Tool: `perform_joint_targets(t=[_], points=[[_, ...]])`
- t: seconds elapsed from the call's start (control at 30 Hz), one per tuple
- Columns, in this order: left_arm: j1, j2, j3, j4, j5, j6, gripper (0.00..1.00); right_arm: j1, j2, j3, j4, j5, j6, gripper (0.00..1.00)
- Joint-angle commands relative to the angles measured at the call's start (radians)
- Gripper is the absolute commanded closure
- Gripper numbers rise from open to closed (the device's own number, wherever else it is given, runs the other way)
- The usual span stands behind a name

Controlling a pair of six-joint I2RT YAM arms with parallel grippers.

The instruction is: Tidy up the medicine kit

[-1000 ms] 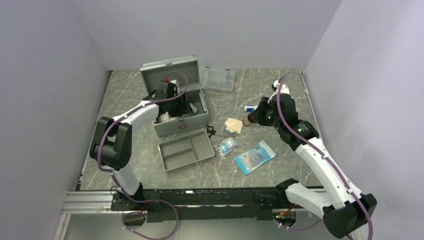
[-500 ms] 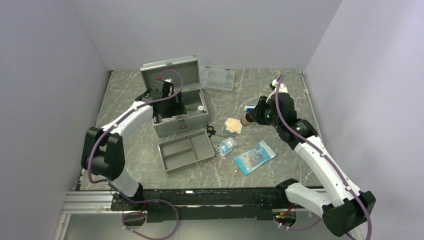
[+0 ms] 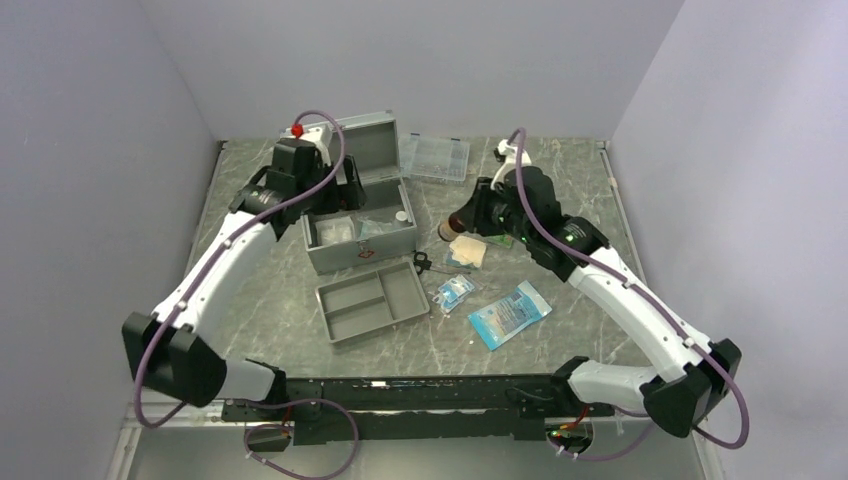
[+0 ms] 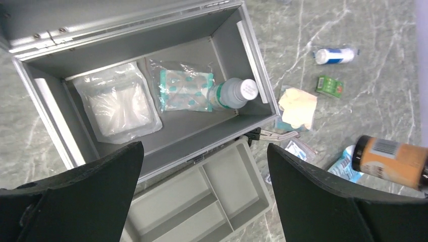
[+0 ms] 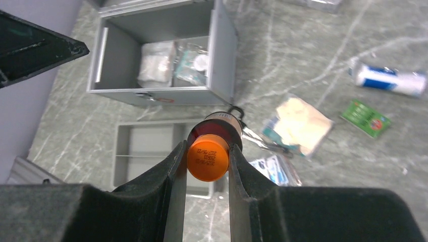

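Note:
The medicine kit [image 3: 362,250] is a grey metal box standing with its lid up at the back left. Inside the kit [image 4: 224,45] lie a white gauze packet [image 4: 118,103], a teal-printed packet [image 4: 184,91] and a clear bottle with a white cap [image 4: 232,93]. My left gripper [image 3: 343,193] hangs above the box; in the wrist view the left gripper [image 4: 203,146] is open and holds nothing. My right gripper [image 3: 472,215] is shut on a brown bottle with an orange cap [image 3: 453,223], held in the air just right of the kit. The right gripper [image 5: 207,147] clamps the bottle [image 5: 222,126] by its cap.
A shallow grey divided tray [image 3: 372,300] lies in front of the kit. Scissors [image 3: 428,263], a tan pad [image 3: 467,250], a small packet [image 3: 453,292] and a blue packet [image 3: 510,312] lie to its right. A clear compartment case [image 3: 435,157] sits at the back. A white-blue roll [image 4: 335,54] and a green box [image 4: 329,85] lie further right.
My left gripper has lifted out of the kit and opened wide. My right arm has carried the brown bottle leftward, closer to the kit.

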Motion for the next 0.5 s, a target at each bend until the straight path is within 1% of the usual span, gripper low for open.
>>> perform_joint_targets(t=[0.0,0.13,0.23,0.3,0.47], points=[[0.001,-0.115,0.048,-0.069,0.01,0.066,0.01,0.041,0.071,0.104,0.116,-0.024,0.012,1.0],[0.001,-0.197,0.038,-0.132,0.035,0.117,0.01,0.057,0.148,0.142,0.191,-0.113,0.038,1.0],[0.001,-0.28,-0.006,-0.157,0.064,0.161,0.01,0.069,0.214,0.165,0.266,-0.167,0.069,1.0],[0.001,-0.342,-0.049,-0.167,0.091,0.188,0.01,0.081,0.266,0.191,0.297,-0.186,0.082,1.0],[0.001,-0.508,-0.18,-0.186,0.089,0.193,0.01,0.116,0.419,0.275,0.35,-0.219,0.113,1.0]])
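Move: The right hand, holding the brown bottle by its orange cap, has the middle of the kit box about 22 cm to its left, 10 cm ahead and 21 cm below. The white-capped bottle in the box's right end is some 13 cm left, 11 cm ahead and 20 cm below; the beige gauze about 8 cm ahead, 1 cm right, and the grey tray 18 cm left, 5 cm back, both some 26 cm below. From the empty left hand the box's middle is about 4 cm ahead, straight on, and 18 cm below. Leftward at a brisk pace, about 11 cm and some 4 cm forward at nearly constant height, the right hand carries the brown bottle towards the kit box's right end, turning about 10 degrees counter-clockwise and keeping its grip on the cap. Meanwhile the open left hand clears the way, drawing back about 10 cm and rising 6 cm from over the box. ##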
